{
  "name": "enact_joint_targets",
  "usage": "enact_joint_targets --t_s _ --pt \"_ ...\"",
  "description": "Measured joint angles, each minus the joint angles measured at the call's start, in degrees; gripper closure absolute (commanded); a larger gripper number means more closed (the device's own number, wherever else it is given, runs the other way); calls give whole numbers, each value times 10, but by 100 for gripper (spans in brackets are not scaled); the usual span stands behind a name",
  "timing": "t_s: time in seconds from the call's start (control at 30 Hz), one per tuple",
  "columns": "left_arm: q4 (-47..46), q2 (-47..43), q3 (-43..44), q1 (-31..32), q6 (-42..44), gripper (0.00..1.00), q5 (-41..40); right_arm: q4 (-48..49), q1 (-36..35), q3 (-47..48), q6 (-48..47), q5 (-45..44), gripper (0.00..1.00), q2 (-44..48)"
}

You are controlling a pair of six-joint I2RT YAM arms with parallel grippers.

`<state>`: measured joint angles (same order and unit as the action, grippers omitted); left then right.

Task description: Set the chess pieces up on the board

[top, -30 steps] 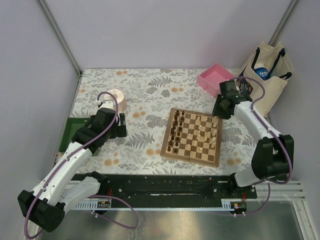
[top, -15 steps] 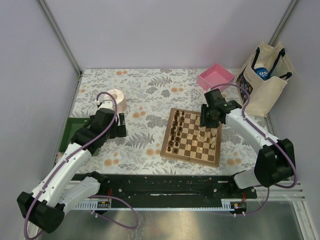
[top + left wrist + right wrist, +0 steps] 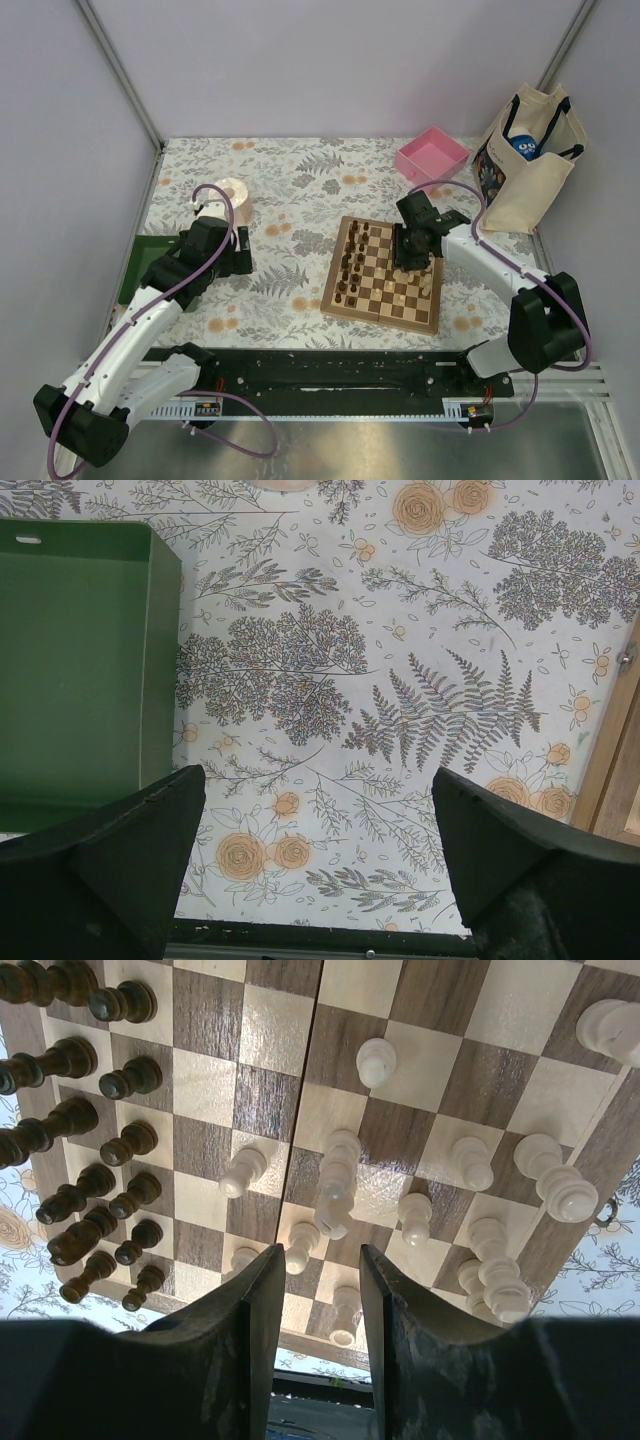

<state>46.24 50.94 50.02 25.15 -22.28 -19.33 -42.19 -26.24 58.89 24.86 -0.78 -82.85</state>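
The board (image 3: pixel 345 303) lies at the middle right of the table. Dark chess pieces (image 3: pixel 350 262) line its left side and pale ones (image 3: pixel 414 287) are scattered over its right half. My right gripper (image 3: pixel 410 256) hovers over the pale side. In the right wrist view its jaws (image 3: pixel 322 1272) stand narrowly open with nothing between them, above pale pieces (image 3: pixel 338 1172) near the board's edge, and dark pieces (image 3: pixel 100 1140) stand in rows at the left. My left gripper (image 3: pixel 240 252) hangs open over the floral cloth (image 3: pixel 318 810), left of the board.
A pink tray (image 3: pixel 432 156) and a cloth tote bag (image 3: pixel 530 150) stand at the back right. A green tray (image 3: pixel 135 268) lies at the left edge, also seen beside my left fingers (image 3: pixel 70 670). A pale round roll (image 3: pixel 232 200) sits behind the left arm.
My right gripper has swung left from the board's far right corner to over the pale pieces. The left arm has not moved.
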Motion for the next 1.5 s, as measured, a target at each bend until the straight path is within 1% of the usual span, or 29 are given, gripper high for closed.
enact_joint_targets --t_s 0.4,0.7,0.87,0.97,1.0,1.1,1.13,1.17,1.37,1.5 --pt "0 0 0 0 0 1 0 9 0 12 0 -21 58 -52" --pt "0 0 0 0 0 1 0 16 0 30 0 -29 59 -56" --pt "0 0 0 0 0 1 0 19 0 34 0 -31 64 -68" --pt "0 0 0 0 0 1 0 19 0 34 0 -31 65 -74" --pt "0 0 0 0 0 1 0 19 0 34 0 -31 66 -74" --pt "0 0 0 0 0 1 0 19 0 34 0 -32 76 -75" --pt "0 0 0 0 0 1 0 19 0 34 0 -32 80 -75" --pt "0 0 0 0 0 1 0 19 0 34 0 -32 82 -75" --pt "0 0 0 0 0 1 0 17 0 44 -1 -36 83 -73" --pt "0 0 0 0 0 1 0 7 0 56 -3 -48 83 -52"
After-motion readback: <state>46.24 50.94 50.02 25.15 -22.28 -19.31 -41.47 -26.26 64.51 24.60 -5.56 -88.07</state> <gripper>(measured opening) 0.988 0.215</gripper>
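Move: Just ahead of the right hand, about 2 cm out and 4 cm below, stands a tall white piece. A far pawn is some 6 cm ahead and 2 cm to the right, and a left pawn is 1 cm ahead and 4 cm to the left. A near pawn stands 2 cm back and 2 cm to the left, a right pawn 1 cm back and 4 cm to the right, all about 5 cm below. From the left hand the tall piece lies roughly 41 cm right, 5 cm ahead, 12 cm lower. Easing forward about 2 cm and dipping as much onto the tall white piece, with a slight rise midway, the part-open right fingers stop around its head and close to pinch it. Keeping that grip, the hand then goes up some 2 cm and 1 cm farther forward, between the neighbouring pawns. ##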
